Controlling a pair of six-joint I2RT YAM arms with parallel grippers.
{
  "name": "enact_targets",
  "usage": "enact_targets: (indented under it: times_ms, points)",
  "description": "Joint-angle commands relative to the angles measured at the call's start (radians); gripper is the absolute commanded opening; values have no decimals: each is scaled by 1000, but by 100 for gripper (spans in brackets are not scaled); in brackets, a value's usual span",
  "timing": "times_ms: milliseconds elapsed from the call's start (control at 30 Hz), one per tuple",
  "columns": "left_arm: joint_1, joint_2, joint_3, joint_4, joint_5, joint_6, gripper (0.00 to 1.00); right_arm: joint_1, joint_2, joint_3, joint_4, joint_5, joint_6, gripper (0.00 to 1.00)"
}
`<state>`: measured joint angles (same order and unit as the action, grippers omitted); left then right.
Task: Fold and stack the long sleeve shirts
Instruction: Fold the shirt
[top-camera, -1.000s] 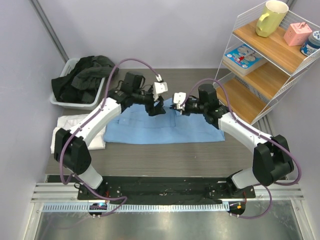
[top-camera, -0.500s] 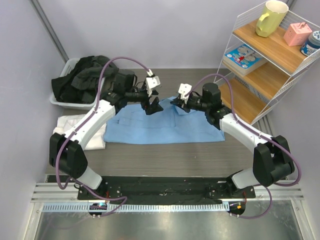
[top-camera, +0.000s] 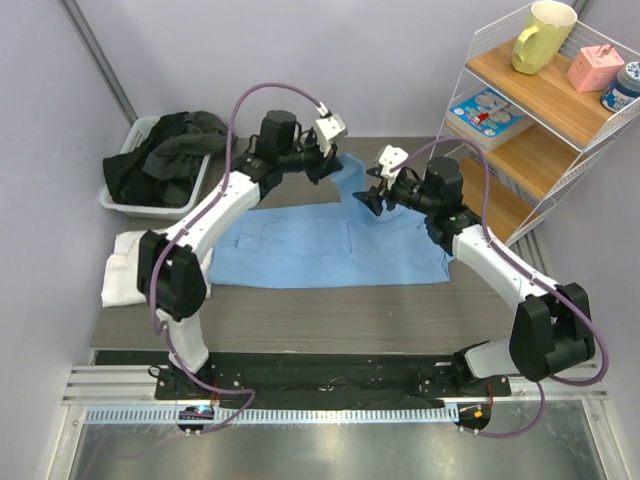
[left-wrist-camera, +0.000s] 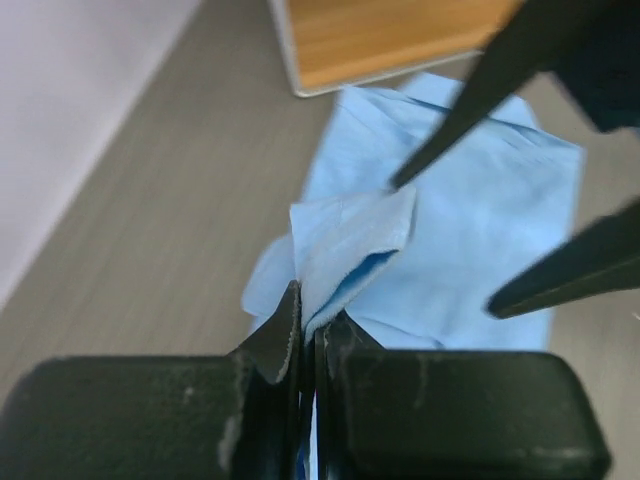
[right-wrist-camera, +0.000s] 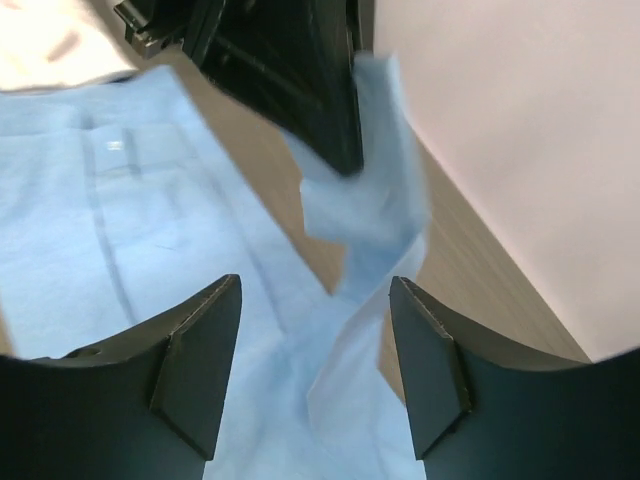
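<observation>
The light blue shirt (top-camera: 320, 250) lies spread flat in the middle of the table. Its far edge (top-camera: 347, 178) is lifted off the surface. My left gripper (top-camera: 328, 165) is shut on that raised strip, and the left wrist view shows cloth (left-wrist-camera: 350, 235) pinched between the closed jaws of the gripper (left-wrist-camera: 308, 315). My right gripper (top-camera: 368, 198) stands open just right of the strip, holding nothing. In the right wrist view the strip (right-wrist-camera: 375, 200) hangs ahead of the open right gripper (right-wrist-camera: 315, 282). The white shirt (top-camera: 125, 270) lies folded at the table's left edge.
A grey bin (top-camera: 125, 205) of dark clothes (top-camera: 165, 150) stands at the back left. At the right stands a wire shelf (top-camera: 530, 130) with wooden boards, holding a yellow mug (top-camera: 542, 35), a pink box (top-camera: 596, 66) and a book (top-camera: 488, 112).
The left gripper shut on the shirt's far edge and lifted it toward the back. The right gripper opened, let go of the cloth and drew back to the right.
</observation>
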<state>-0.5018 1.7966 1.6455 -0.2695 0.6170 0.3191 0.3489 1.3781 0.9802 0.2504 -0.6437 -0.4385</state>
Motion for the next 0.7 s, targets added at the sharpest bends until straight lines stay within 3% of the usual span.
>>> enact_targets:
  times_ms: [0,100,300,533,667]
  points:
    - [6,147,193,108,-281,-155,0,-77,-72,64,-32,130,67,66]
    - [8,279,338,125,-420,-201,0,-102,-137,13,-126,111,20,60]
    - [8,501,563,131,-548,-209,0,-103,-186,-83,-290,84,6,42]
    - [3,605,609,158,-582,-135,0,-106,-171,-127,-370,145,46,27]
    - [5,653,632,110,-695,-71,0,-108,-140,-130,-402,167,75,22]
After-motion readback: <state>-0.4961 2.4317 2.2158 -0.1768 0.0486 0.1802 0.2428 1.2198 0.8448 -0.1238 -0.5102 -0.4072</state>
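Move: The pinched sleeve end is to go to the bare table beyond the blue shirt, some 20 cm ahead of the left hand and 22 cm below. The middle of the shirt's flat body lies almost straight under that hand, about 24 cm down; the folded white shirt is roughly 40 cm to its left and 7 cm back. From the right hand, the shirt's right part is about 8 cm right, 3 cm ahead and 24 cm below. The sleeve, still pinched in the shut left fingers, is carried about 20 cm forward, away from the base and out past the shirt's far edge, at first level and then down some 10 cm, while the hand swings counter-clockwise about 30 degrees. The right hand, already open, backs off to the right, then sinks some 8 cm over the shirt's right part, its fingertips tipping down and closing most of the way on nothing. ##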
